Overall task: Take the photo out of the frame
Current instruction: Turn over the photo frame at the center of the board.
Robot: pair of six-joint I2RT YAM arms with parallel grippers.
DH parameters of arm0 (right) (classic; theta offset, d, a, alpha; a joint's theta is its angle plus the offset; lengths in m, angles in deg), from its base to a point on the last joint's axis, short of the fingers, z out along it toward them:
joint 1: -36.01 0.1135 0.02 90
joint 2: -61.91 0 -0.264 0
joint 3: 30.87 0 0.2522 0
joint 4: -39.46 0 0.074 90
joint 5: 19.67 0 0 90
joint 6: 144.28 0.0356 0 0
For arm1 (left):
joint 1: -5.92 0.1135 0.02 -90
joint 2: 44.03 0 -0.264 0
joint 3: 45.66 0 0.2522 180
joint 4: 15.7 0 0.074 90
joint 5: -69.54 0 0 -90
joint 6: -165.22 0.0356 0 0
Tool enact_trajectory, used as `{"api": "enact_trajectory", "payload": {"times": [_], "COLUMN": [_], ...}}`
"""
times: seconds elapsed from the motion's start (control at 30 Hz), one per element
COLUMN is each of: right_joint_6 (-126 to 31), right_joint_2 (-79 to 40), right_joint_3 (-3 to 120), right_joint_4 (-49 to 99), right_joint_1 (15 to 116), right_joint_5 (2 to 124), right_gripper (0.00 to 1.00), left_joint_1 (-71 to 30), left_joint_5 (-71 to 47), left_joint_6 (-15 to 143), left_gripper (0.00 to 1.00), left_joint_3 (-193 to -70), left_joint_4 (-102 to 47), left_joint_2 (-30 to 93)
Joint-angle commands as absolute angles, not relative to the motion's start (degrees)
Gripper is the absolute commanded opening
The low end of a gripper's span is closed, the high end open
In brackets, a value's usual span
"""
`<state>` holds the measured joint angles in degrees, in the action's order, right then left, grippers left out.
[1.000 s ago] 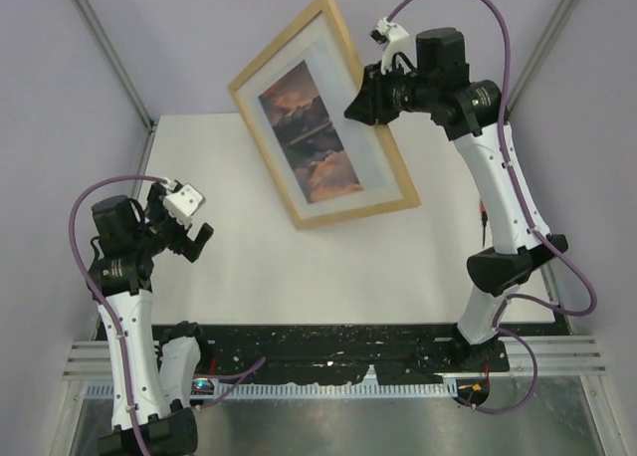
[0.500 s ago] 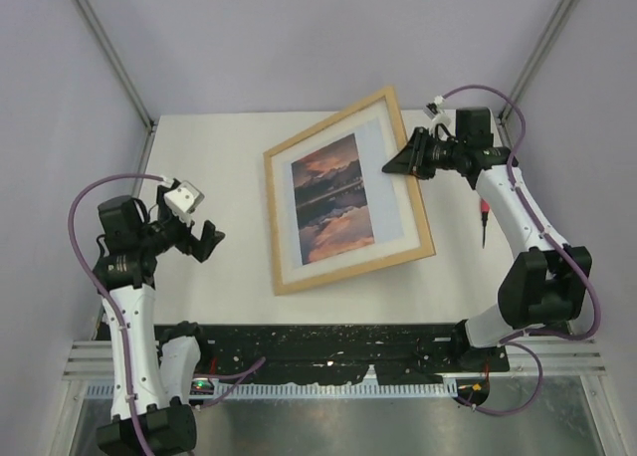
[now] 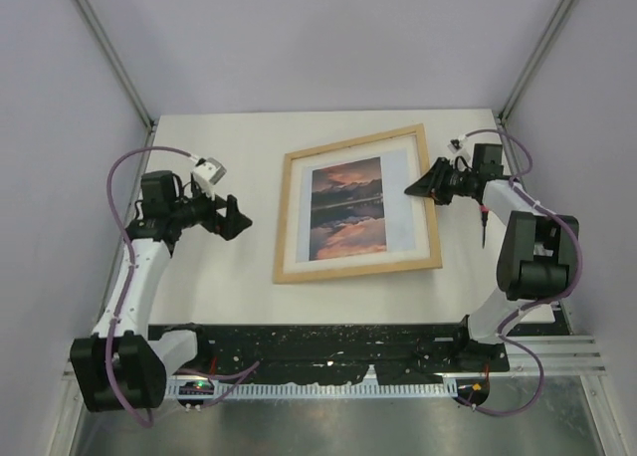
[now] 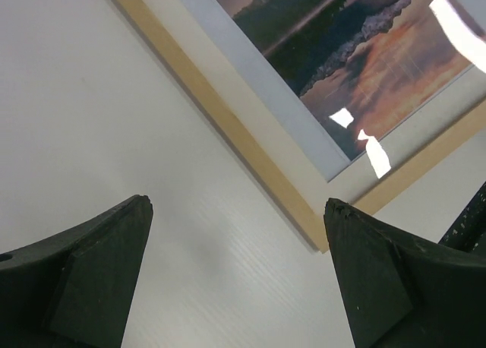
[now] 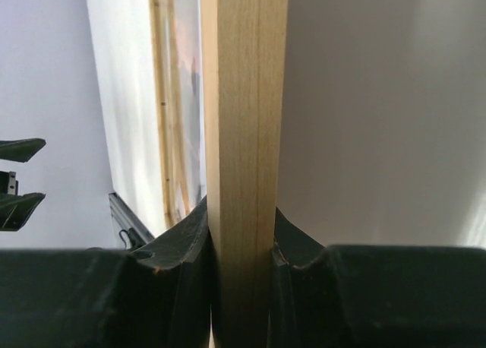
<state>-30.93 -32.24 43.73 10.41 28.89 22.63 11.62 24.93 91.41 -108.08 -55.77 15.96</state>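
The frame [image 3: 284, 222], of light wood strips, is held tilted face up over the white table [image 3: 219, 137], a little askew. The photo [image 3: 347, 209], an orange sunset over dark mountains with a pale border, sits inside it. My right gripper [image 3: 423, 187] is shut on the frame's right-hand strip near its middle. The right wrist view shows that wooden edge [image 5: 243, 97] pinched between both fingers of the right gripper [image 5: 241, 211]. My left gripper [image 3: 239, 219] is open, just left of the frame and apart from it. In the left wrist view the left gripper [image 4: 237, 202] holds nothing, with the frame [image 4: 228, 128] and the photo [image 4: 357, 52] ahead.
A small red-handled screwdriver [image 3: 483, 222] lies on the table right of the frame, under my right forearm. A black rail [image 3: 338, 342] runs along the table's near edge. Pale walls close in the table's far side and both flanks.
The right arm has lowered the frame from a raised tilt at the back down toward the table, face up. The left arm has reached forward and right toward the frame's left side.
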Motion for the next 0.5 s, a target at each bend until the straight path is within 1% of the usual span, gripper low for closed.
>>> {"api": "enact_trajectory", "payload": {"times": [0.0, 0.2, 0.47], "right_joint_6": [-38.02, -40.57, -45.75], "right_joint_2": [-37.04, -44.17, -45.93], "right_joint_3": [45.99, 49.77, 51.53], "right_joint_4": [21.75, 16.13, 8.66], "right_joint_1": [27.3, 26.16, 23.09], "right_joint_5": [31.29, 35.87, 40.17], "right_gripper": [0.08, 0.08, 0.09], "left_joint_1": [6.46, 2.24, -6.37], "left_joint_5": [19.98, 15.5, 3.63], "left_joint_6": [81.48, 73.83, 74.96], "left_gripper": [1.0, 1.0, 1.0], "left_joint_3": [-109.77, -120.22, -125.6], "left_joint_4": [-43.36, -42.91, -45.02], "left_joint_2": [24.58, 41.03, 49.13]}}
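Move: The frame's left edge rests low, about 10 cm to the right of the left gripper, 5 cm ahead and some 17 cm below; the photo's middle is roughly 24 cm right and 7 cm ahead of that gripper. The right gripper already holds the middle of the frame's right edge, about 10 cm above the table. From it the photo lies 16 cm left and level, the frame's left edge 31 cm left and 4 cm back, and the screwdriver 15 cm right and 4 cm back. Keep the right gripper shut on the frame's right edge and lower that edge some 7 cm towards the table, easing it a few centimetres right and forward, slowing to a stop. Meanwhile bring the open left gripper forward about 9 cm, down and to the right towards the frame's left edge, tipping its fingers steeper by nearly 20 degrees, without touching the edge yet. ##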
